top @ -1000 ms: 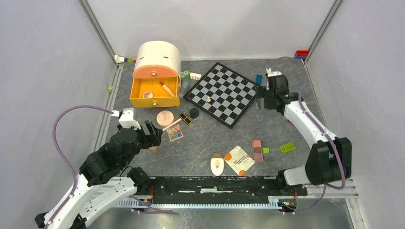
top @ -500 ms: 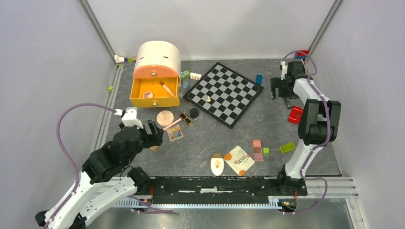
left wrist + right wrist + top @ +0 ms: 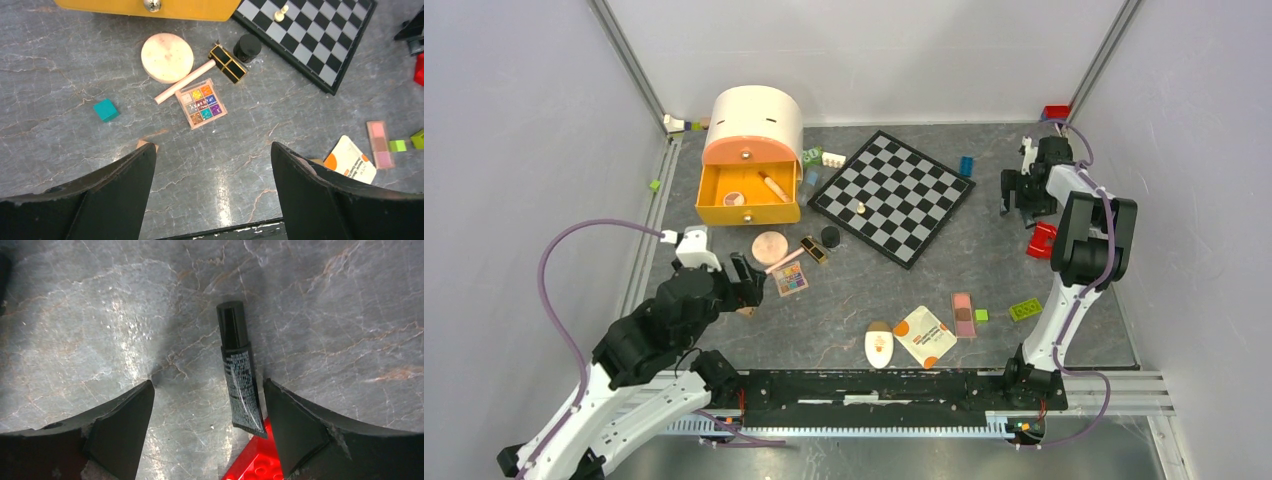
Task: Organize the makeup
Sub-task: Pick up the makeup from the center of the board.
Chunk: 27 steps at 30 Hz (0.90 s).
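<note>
My left gripper (image 3: pixel 746 280) (image 3: pixel 211 150) hangs open over bare table, nothing between its fingers. Just beyond it lie the multicolour eyeshadow palette (image 3: pixel 202 103) (image 3: pixel 790 279), a pink stick (image 3: pixel 185 81), the round peach compact (image 3: pixel 167 57) (image 3: pixel 770 246), a black-gold case (image 3: pixel 227 63) and a black pot (image 3: pixel 247 46). Near the front lie the blush palette (image 3: pixel 963 314), the white-orange sachet (image 3: pixel 924 335) and the cream oval (image 3: pixel 879 345). My right gripper (image 3: pixel 1016 195) (image 3: pixel 207 385) is open at the far right. A black tube (image 3: pixel 239 385) lies between its jaws, close to the right finger.
An orange drawer box (image 3: pixel 747 190) stands at the back left, its drawer open with a brush inside. The chessboard (image 3: pixel 894 196) fills the back middle. A red brick (image 3: pixel 252 460) (image 3: pixel 1042 240) lies under the tube's end. A teal cube (image 3: pixel 106 110) and green bricks (image 3: pixel 1025 309) are scattered about.
The right arm has swung from the chessboard's right edge a little further right and come down over the black tube. The left arm has hardly moved.
</note>
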Each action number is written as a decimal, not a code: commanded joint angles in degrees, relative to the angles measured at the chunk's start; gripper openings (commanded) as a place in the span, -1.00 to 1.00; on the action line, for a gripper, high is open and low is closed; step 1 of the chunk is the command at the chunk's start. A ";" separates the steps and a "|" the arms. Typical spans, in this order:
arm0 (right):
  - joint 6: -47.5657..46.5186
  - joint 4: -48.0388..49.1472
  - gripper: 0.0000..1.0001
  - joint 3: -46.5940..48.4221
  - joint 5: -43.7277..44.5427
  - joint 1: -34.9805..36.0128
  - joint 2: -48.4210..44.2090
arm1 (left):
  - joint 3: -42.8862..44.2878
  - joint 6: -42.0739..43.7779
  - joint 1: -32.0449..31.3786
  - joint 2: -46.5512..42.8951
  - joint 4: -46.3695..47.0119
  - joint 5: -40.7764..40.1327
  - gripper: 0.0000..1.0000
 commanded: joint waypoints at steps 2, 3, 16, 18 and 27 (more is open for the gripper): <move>0.85 1.40 0.68 2.45 -0.82 -0.37 1.32 | 0.05 2.14 0.04 -2.63 1.84 -1.88 0.81; 1.10 1.23 0.59 2.43 -0.61 -0.40 1.40 | 0.06 2.13 0.03 -2.43 1.77 -1.83 0.81; 8.13 5.48 -0.23 -7.59 0.42 1.46 -5.83 | 2.58 2.11 0.02 -2.63 0.48 -2.17 0.83; 8.80 6.65 -0.29 -8.90 2.49 3.42 -7.42 | 2.78 1.73 0.02 -2.93 0.09 -2.86 0.84; 11.66 9.44 -0.56 -11.46 8.04 9.18 -13.22 | 0.40 0.75 0.04 -5.65 0.21 -4.39 0.85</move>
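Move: The black makeup tube lies between the right hand's open fingers, its middle roughly 2 cm ahead and 1 cm right of the hand point and about 1 cm lower. From that hand, the red brick is some 6 cm back and 6 cm right, the blue brick 12 cm ahead and 13 cm left, and the chessboard's middle about 4 cm ahead and 30 cm left. From the left hand the tube is about 28 cm ahead, 60 cm right and 22 cm down. The right hand's fingers close on the rear part of the tube and pinch it, the hand staying almost in place just above the table at first. Still squeezing shut, the hand draws back a couple of centimetres, then swings left by about 6 cm towards the chessboard, starting to rise by about 1 cm at the end. ##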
